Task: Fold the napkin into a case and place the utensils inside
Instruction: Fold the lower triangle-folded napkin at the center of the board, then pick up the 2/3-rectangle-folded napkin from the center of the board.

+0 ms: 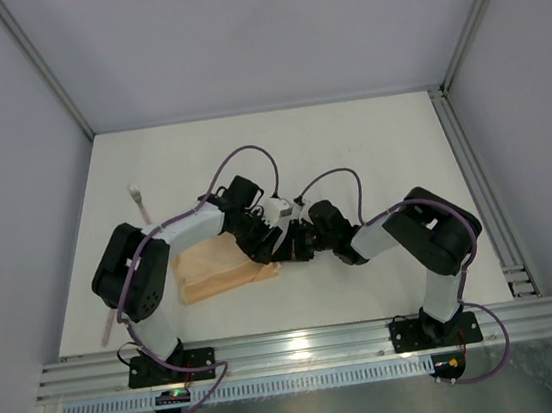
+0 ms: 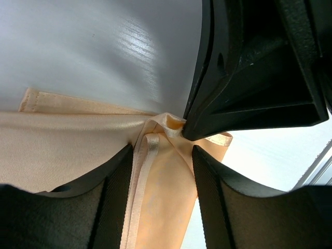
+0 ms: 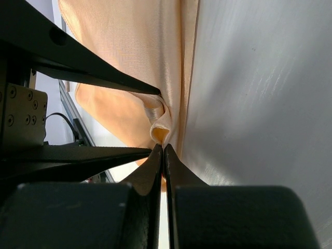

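The peach-orange napkin [image 1: 214, 272] lies folded on the table between the arms, left of centre. My right gripper [image 3: 164, 150] is shut on a small raised fold at the napkin's [image 3: 129, 46] right end. My left gripper [image 2: 161, 155] stands open astride the same end of the cloth [image 2: 67, 140], a hemmed flap lying between its fingers [image 2: 111, 197]. Both grippers meet tip to tip over the napkin's right edge [image 1: 279, 244]. Two utensils with pale pink handles, one showing a whitish head, lie on the table at the far left, partly behind the left arm.
The white table [image 1: 349, 147] runs back to a wall. A metal rail [image 1: 304, 349] lines the near edge and another [image 1: 475, 182] the right side. The left arm's elbow [image 1: 128, 275] hangs over one utensil's handle.
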Robot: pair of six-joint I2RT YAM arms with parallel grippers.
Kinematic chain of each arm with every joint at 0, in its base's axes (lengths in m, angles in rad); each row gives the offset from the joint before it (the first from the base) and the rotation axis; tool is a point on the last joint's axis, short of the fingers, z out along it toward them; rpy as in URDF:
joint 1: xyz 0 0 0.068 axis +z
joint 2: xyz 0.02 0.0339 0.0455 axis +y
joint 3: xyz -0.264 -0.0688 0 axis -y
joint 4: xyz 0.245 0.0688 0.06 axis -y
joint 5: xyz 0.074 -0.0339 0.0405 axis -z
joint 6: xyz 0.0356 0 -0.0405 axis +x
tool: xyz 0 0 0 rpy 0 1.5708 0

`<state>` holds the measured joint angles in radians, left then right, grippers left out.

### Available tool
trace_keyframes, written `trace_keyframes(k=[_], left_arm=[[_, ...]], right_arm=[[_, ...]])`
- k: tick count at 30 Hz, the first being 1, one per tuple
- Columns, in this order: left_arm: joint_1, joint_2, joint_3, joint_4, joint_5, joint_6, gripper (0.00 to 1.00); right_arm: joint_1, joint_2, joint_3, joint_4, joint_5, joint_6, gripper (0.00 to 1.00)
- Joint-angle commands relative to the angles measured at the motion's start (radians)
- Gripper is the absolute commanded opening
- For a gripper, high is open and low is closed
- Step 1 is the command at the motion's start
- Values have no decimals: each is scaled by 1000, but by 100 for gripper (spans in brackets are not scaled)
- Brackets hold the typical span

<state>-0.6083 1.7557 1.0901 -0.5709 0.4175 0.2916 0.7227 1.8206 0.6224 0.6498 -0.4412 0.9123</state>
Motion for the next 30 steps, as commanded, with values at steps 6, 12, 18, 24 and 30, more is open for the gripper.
trace_keyframes(k=[6, 12, 18, 24, 30], left_arm=[[1, 31, 27, 32, 61, 0, 30], [1, 28, 22, 13, 76, 7, 7], [13, 1, 21, -10, 101, 41, 0], [31, -12, 16, -56, 119, 75, 0], [36, -45, 13, -83, 165, 106, 0]], right_arm=[[4, 6, 3, 47, 4, -6, 3], [3, -3, 2, 37, 7, -12, 3], [-2, -96, -30, 18, 30, 0, 38], [-60, -198, -42, -98, 67, -27, 41], [-126, -212, 26, -220, 120, -72, 35]])
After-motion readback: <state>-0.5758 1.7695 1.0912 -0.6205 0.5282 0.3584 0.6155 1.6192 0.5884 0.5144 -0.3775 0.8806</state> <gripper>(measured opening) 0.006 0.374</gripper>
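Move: The bunched fold at the napkin's right end lies practically at the left hand point, between its half-open fingers and about 1 cm lower. The right hand's shut fingertips already hold that fold, which sits about 1 cm ahead and 1 cm to the left of the right hand point. The napkin's folded body has its middle some 9 cm to the left of the left hand and about 1 cm back, roughly 2 cm below it. The left fingers shut on the bunched fold and pinch it, sinking nearly 1 cm as they close, then keep their grip while easing about 1 cm back and rising again. Once they are shut, the right fingers open to a bit under half, let go of the cloth and draw clear, going right, up and forward about 4 cm each way and turning slightly clockwise. ##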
